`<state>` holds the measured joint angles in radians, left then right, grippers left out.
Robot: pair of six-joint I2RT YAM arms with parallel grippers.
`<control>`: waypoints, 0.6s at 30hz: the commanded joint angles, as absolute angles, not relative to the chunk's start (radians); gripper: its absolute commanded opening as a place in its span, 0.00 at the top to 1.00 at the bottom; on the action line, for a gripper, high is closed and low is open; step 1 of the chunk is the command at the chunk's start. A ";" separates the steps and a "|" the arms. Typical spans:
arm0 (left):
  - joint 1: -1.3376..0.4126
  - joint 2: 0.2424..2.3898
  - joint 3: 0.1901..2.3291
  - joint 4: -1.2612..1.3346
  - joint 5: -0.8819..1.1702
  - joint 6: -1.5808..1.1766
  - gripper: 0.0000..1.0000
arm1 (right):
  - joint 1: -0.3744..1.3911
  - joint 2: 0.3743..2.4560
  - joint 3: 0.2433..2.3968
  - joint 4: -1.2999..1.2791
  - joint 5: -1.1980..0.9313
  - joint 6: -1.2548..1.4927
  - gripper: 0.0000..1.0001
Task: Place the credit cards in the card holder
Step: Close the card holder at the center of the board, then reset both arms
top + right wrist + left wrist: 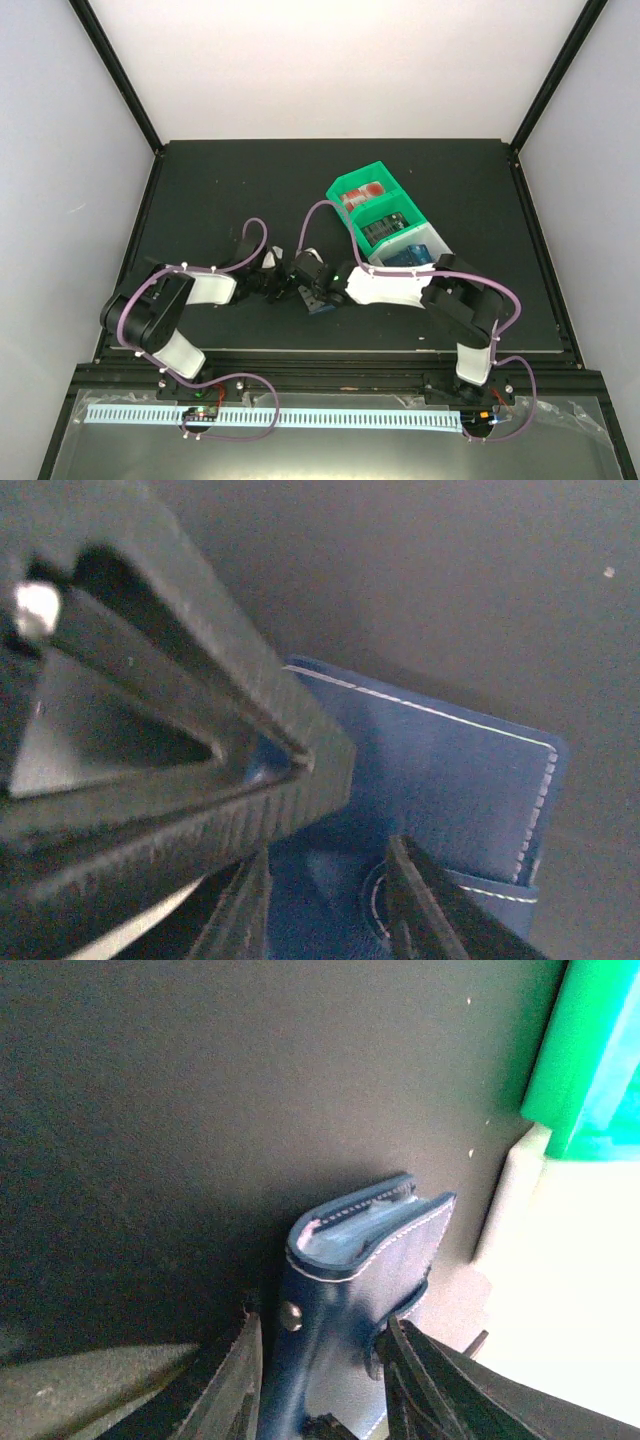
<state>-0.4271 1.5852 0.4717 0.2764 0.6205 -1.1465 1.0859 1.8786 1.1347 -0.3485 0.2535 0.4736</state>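
The card holder (320, 303), a navy wallet with white stitching, stands folded between my left gripper fingers at the centre. In the left wrist view the card holder (370, 1250) stands between my left gripper (320, 1325) fingers. The right finger touches its snap tab, and a thin gap shows at the left finger. My right gripper (328, 855) hovers open right over the card holder (450, 770), jaws apart and holding nothing. Both grippers, left (280, 283) and right (308, 290), meet there. Credit cards lie in the bins: a red-and-white one (362, 195), a dark one (385, 230) and a blue one (410, 258).
A green bin (345, 188) with two compartments sits right of centre, with a white bin (438, 243) against its near side. Both show in the left wrist view, green bin (590, 1050) and white bin (560, 1290). The left gripper's finger (150, 730) fills the right wrist view's left half.
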 commanded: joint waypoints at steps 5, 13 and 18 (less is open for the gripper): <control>-0.445 1.421 0.587 -0.070 0.464 -0.968 0.51 | 1.004 1.672 1.138 -0.524 0.180 0.546 0.56; -0.446 1.069 0.646 -0.303 0.276 -0.842 0.24 | 0.947 1.385 1.075 -0.654 0.363 0.525 0.46; -0.446 0.760 0.677 -0.466 0.122 -0.710 0.01 | 0.881 1.136 1.036 -0.758 0.530 0.487 0.35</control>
<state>-0.4412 0.9504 0.6228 -0.2810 0.2920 -0.8478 0.9257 1.2926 1.0599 -0.6441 0.3557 0.5182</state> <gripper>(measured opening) 0.944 0.610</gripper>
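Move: The card holder lies right under the right fingertips, its middle about 1 cm to their left, 1 cm nearer the base and 1 cm below. From the left hand its middle is about 4 cm to the right and 1 cm below, level fore and aft. From the right hand, the green tray is roughly 18 cm ahead and 14 cm right, the white tray some 10 cm ahead and 22 cm right. Back both grippers off the closed card holder, opening the fingers further as they go. Lift the right about 16 cm while swinging it some 12 cm to the right, clear of the strap; raise the left about as high with a smaller drift to its left, tipping its fingers up by some 30 degrees and opening them almost fully. ##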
